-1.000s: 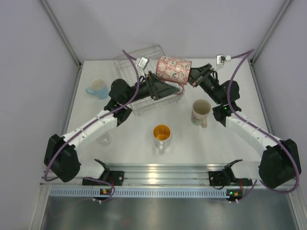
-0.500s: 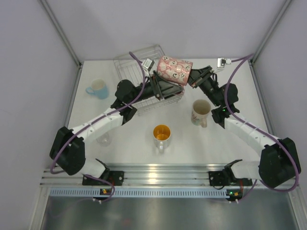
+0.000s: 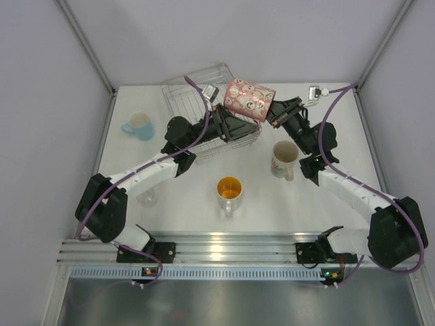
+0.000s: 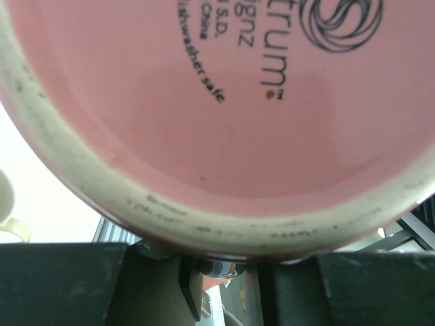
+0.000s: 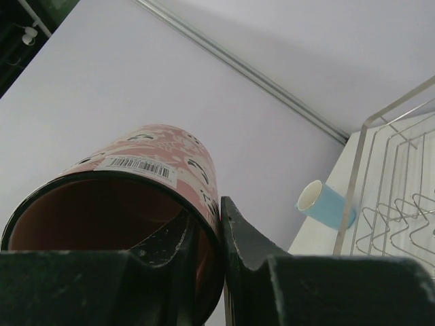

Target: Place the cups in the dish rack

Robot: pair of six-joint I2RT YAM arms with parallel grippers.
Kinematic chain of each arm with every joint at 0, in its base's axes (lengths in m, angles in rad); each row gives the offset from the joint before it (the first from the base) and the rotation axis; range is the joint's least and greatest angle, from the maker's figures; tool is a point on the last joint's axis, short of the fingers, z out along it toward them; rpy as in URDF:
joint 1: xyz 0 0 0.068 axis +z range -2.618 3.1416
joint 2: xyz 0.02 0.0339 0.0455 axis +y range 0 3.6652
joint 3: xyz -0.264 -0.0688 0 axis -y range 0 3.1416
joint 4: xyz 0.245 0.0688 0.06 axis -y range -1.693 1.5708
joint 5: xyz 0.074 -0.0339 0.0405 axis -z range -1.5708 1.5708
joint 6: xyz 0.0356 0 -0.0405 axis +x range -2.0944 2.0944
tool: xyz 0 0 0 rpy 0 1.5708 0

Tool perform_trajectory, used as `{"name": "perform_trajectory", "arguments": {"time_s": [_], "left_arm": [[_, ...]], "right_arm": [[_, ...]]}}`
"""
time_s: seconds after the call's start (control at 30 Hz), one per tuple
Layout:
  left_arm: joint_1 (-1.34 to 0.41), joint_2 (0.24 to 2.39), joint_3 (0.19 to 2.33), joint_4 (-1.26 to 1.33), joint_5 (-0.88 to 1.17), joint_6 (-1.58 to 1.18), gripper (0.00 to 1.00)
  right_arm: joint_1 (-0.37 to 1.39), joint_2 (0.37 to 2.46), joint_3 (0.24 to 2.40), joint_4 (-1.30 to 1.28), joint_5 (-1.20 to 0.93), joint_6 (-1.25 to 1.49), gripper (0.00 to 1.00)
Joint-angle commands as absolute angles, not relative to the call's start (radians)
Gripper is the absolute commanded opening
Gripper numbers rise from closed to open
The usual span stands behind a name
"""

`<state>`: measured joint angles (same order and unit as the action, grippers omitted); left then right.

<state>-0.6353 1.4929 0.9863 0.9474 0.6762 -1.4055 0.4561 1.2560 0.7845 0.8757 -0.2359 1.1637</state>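
A pink patterned cup lies on its side in the air over the right edge of the wire dish rack. My right gripper is shut on its rim, one finger inside and one outside. My left gripper is at the cup's base, which fills the left wrist view. Its fingers stand close together on a glossy part just under the base edge. On the table stand a light blue cup, a cream mug, a handled mug with an orange inside and a clear tumbler.
The rack's wires show at the right of the right wrist view, with the blue cup beyond them. Grey walls and slanted metal posts close the table at the back and sides. An aluminium rail runs along the near edge.
My left arm has reached further towards the pink cup, and its fingers have closed in at the cup's base. The right gripper has kept its hold and shifted the cup slightly.
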Motion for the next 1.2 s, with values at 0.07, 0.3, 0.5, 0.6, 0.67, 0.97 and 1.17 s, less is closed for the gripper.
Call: {"name": "perform_trajectory", "arguments": {"time_s": [0.07, 0.3, 0.5, 0.6, 0.67, 0.97, 1.17], "left_arm": [[-0.666, 1.447, 1.019, 1.074, 0.660, -1.470, 0.00], [-0.666, 1.382, 1.029, 0.889, 0.663, -1.332, 0.00], [-0.666, 1.344, 1.031, 0.789, 0.666, -1.241, 0.00], [-0.666, 1.332, 1.026, 0.764, 0.663, -1.216, 0.00], [-0.664, 1.325, 1.025, 0.749, 0.658, -1.203, 0.00], [-0.658, 1.309, 1.121, 0.547, 0.631, -1.046, 0.00], [-0.657, 1.307, 1.242, 0.267, 0.531, -0.827, 0.00]], "right_arm": [[0.528, 1.235, 0.761, 0.904, -0.367, 1.060, 0.03], [0.528, 1.200, 0.792, 0.792, -0.367, 1.002, 0.29], [0.523, 1.169, 0.790, 0.747, -0.356, 0.976, 0.41], [0.511, 1.152, 0.788, 0.729, -0.364, 0.976, 0.44], [0.502, 1.138, 0.781, 0.724, -0.373, 0.976, 0.49], [0.476, 1.040, 0.727, 0.637, -0.373, 0.943, 0.63], [0.462, 0.948, 0.707, 0.445, -0.338, 0.881, 0.73]]}}
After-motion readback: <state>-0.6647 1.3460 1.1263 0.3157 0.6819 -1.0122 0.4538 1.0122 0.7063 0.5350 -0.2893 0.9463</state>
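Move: The pink cup is between my hands: its middle is roughly 6 cm ahead of my left hand point and slightly above it, and about 5 cm left of and 3 cm ahead of my right. The rack it is meant for is some 26 cm ahead of my left hand, 11 cm left and 33 cm below. The orange cup is about 7 cm back of my left hand and 5 cm left; the flowered cup is 8 cm right of my right hand, both far below. I keep my left fingers shut on the pink cup's handle and let my right fingers open off its rim, drawing that hand back about 4 cm and down nearly as far, first a little left, then right. My left hand carries the cup some 2.5 cm back and 2 cm down, then eases partly forward and up, its right-pointing fingers tipping down about 15 degrees. ##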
